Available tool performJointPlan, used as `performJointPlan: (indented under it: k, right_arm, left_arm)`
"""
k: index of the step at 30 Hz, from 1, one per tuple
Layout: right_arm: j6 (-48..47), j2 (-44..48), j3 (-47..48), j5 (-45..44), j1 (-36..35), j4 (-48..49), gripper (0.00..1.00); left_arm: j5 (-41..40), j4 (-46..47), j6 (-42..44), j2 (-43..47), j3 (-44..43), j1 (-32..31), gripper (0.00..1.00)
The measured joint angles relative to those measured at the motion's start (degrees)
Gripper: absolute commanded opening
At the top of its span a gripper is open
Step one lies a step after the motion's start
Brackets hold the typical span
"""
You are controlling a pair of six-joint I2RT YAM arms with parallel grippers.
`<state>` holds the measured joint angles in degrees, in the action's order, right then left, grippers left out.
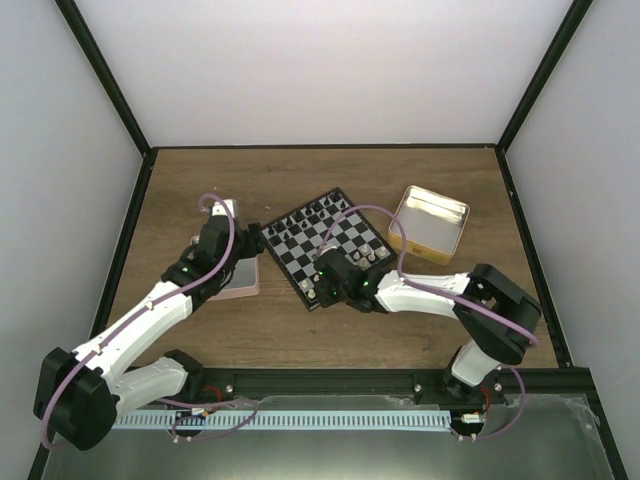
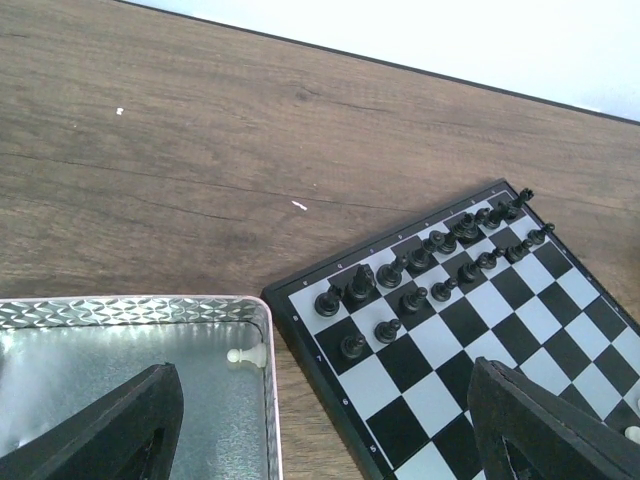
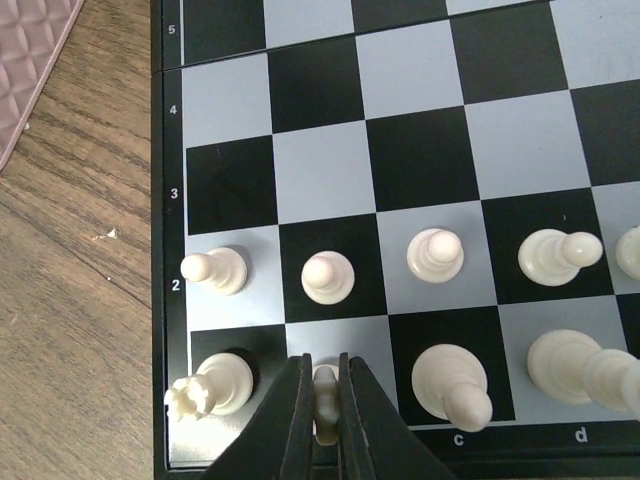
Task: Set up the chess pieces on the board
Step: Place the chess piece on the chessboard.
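Observation:
The board lies tilted at mid-table, with black pieces along its far side. In the right wrist view, cream-white chess pieces stand on the board: a row of pawns, a corner rook and a taller piece. My right gripper is shut on a small cream piece over the grey square next to the rook. My left gripper hangs open, one finger over the pink tin and the other over the board. One cream pawn lies in that tin.
A gold tin sits right of the board. The pink tin is left of the board, under my left gripper. Bare wooden table lies behind the board, bounded by white walls and a black frame.

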<state>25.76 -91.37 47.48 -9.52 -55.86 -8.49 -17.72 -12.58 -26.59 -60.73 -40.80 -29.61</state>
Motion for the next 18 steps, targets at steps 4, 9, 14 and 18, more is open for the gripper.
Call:
performJointPlan:
  k: [4,9,14,18]
  right_arm:
    - [0.0,-0.17,0.0,-0.22,-0.04,0.42,0.1]
    - [0.2,-0.2,-0.02,-0.61,-0.11,0.44,0.21]
    - [0.87,0.09,-0.02,-0.04,-0.11,0.42,0.28]
    - [1.44,2.49,-0.02,0.44,-0.13,0.33,0.29]
  left_arm:
    - [0.02,0.0,0.0,-0.02,0.0,0.07,0.8]
    - [0.17,0.0,-0.09,-0.02,0.0,0.13,0.81]
    - [1.25,-0.02,-0.7,-0.02,0.0,0.68,0.81]
    - [2.08,-0.2,-1.95,-0.04,0.0,1.62,0.81]
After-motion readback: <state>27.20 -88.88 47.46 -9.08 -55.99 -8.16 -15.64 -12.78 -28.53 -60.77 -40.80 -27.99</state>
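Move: The white chess piece already stands on the b1 square, still pinched in the right fingers, its middle about 1 cm beneath the hand point. From the right hand, the crowned corner piece is about 1 cm back and 2 cm left, the c1 piece some 1 cm ahead and 2 cm right, the b2 pawn 2 cm ahead and 1 cm left, all roughly 2 cm lower. From the left hand the held piece lies about 9 cm back, 13 cm right and 14 cm down. The white chess piece on b1 is let go: the right hand stays in place over it, spreads its closed fingers to roughly a quarter open so that they come free of the piece's top, then starts straight up, about 1.5 cm, with hardly any turn of the wrist. ##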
